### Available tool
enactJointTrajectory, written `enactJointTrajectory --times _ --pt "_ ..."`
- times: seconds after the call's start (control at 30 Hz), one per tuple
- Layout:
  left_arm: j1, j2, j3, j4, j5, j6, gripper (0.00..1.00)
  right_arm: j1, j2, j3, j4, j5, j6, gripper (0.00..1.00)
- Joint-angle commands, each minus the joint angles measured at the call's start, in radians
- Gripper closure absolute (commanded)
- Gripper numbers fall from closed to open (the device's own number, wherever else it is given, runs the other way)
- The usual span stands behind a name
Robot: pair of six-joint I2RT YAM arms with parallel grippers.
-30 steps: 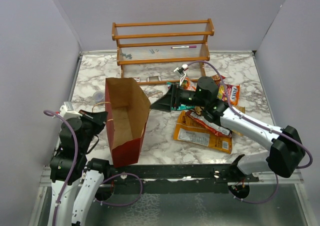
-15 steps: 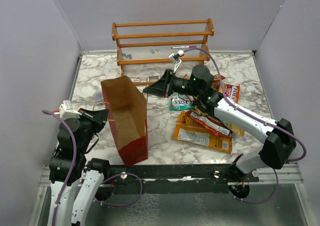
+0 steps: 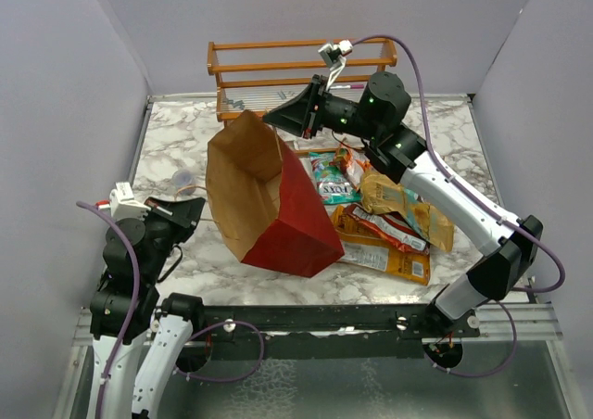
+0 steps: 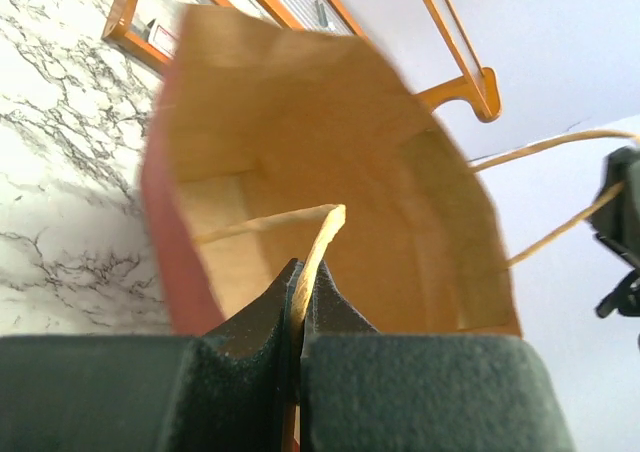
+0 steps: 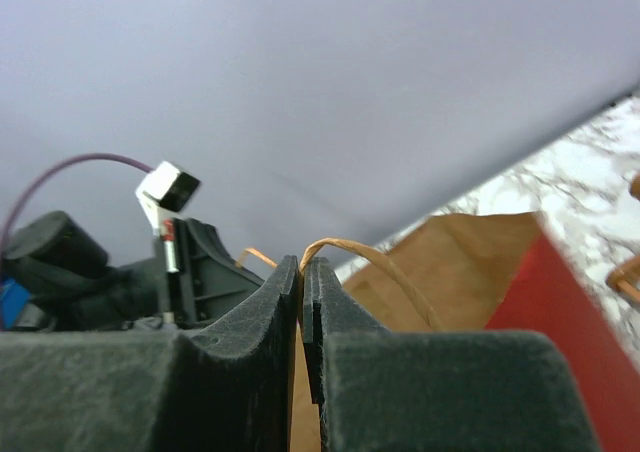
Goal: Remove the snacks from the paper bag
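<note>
The paper bag [image 3: 295, 226], dark red outside and brown inside, hangs tilted between my two grippers with its mouth toward the left. My left gripper [image 3: 195, 209] is shut on one tan twine handle [image 4: 322, 234]. My right gripper [image 3: 272, 120], raised near the rack, is shut on the other twine handle [image 5: 345, 246]. The left wrist view looks into the bag [image 4: 300, 182], and no packet shows inside. The snacks lie on the marble to the right of the bag: a teal-green packet [image 3: 330, 180], a tan-yellow one [image 3: 398, 202] and orange and red ones [image 3: 384, 245].
A wooden rack [image 3: 301, 67] stands at the back of the marble table [image 3: 176, 150], just behind my right gripper. Grey walls close in the left, right and back. The bag's red bottom overlaps the nearest orange packet.
My right gripper shut on the bag's far handle and rose toward the rack. The bag tipped from upright to tilted, its bottom swinging right toward the snacks. The left gripper stayed put.
</note>
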Motion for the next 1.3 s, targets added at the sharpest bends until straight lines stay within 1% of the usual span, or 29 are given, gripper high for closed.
enactJointTrajectory --times 0.0,0.23,0.43,0.6,0.8,0.9,0.93,1.0,1.03,1.07,1.1,1.13,1.17,1.2,1.23,1.27 --pt "0.001 0.074 0.057 0.033 0.009 0.065 0.99 -0.015 -0.010 -0.056 -0.049 0.037 -0.063 0.93" --pt "0.001 0.237 0.154 0.016 0.014 0.218 0.99 -0.023 -0.013 -0.096 -0.048 0.037 -0.080 0.94" --pt "0.001 0.285 0.191 0.027 0.009 0.267 0.99 -0.027 -0.004 -0.129 -0.050 0.059 -0.094 0.93" --pt "0.001 0.282 0.176 0.016 -0.002 0.271 0.98 -0.030 -0.015 -0.163 -0.070 0.095 -0.109 0.83" --pt "0.001 0.257 0.163 -0.009 -0.007 0.266 0.82 -0.030 -0.046 -0.190 -0.091 0.120 -0.125 0.73" --pt "0.001 0.238 0.170 -0.026 -0.019 0.264 0.76 -0.030 -0.064 -0.188 -0.115 0.128 -0.138 0.63" --pt "0.001 0.231 0.175 -0.035 -0.025 0.267 0.72 -0.030 -0.071 -0.189 -0.121 0.132 -0.142 0.60" --pt "0.001 0.221 0.190 -0.063 -0.040 0.270 0.61 -0.031 -0.089 -0.190 -0.137 0.139 -0.152 0.49" --pt "0.001 0.216 0.200 -0.083 -0.051 0.272 0.55 -0.031 -0.098 -0.189 -0.149 0.145 -0.158 0.43" --pt "0.001 0.209 0.207 -0.102 -0.064 0.272 0.48 -0.030 -0.109 -0.188 -0.163 0.151 -0.163 0.35" --pt "0.001 0.202 0.214 -0.124 -0.076 0.269 0.41 -0.030 -0.121 -0.188 -0.182 0.161 -0.170 0.27" --pt "0.001 0.194 0.219 -0.147 -0.089 0.263 0.31 -0.030 -0.135 -0.189 -0.199 0.172 -0.176 0.17" --pt "0.001 0.184 0.224 -0.168 -0.102 0.254 0.19 -0.030 -0.149 -0.192 -0.218 0.185 -0.181 0.12" --pt "0.001 0.175 0.227 -0.189 -0.115 0.245 0.10 -0.030 -0.165 -0.196 -0.240 0.200 -0.184 0.02" --pt "0.001 0.165 0.232 -0.207 -0.125 0.237 0.02 -0.030 -0.188 -0.204 -0.253 0.211 -0.187 0.00" --pt "0.001 0.155 0.237 -0.226 -0.136 0.225 0.01 -0.030 -0.207 -0.210 -0.266 0.222 -0.193 0.01"
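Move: Hanging by its handles from both shut grippers, the empty paper bag has its middle about 7 cm ahead, 13 cm right and 15 cm below the left hand. From the right hand that middle is some 2 cm back, straight below by about 27 cm. Down on the table, the teal snack bag lies roughly 14 cm ahead and 14 cm right of the right hand, the orange one 25 cm right and about level. The clear tub is some 20 cm ahead and 8 cm left of the left hand. Lowering its handle about 10 cm towards the table, the right hand tips its fingers down some 10 degrees, while the left pushes its handle nearly 5 cm forward and rolls its left side up. Both grippers then open wide and let go of the handles, the left drawing back about 3 cm, the right easing slightly up and to the right. ##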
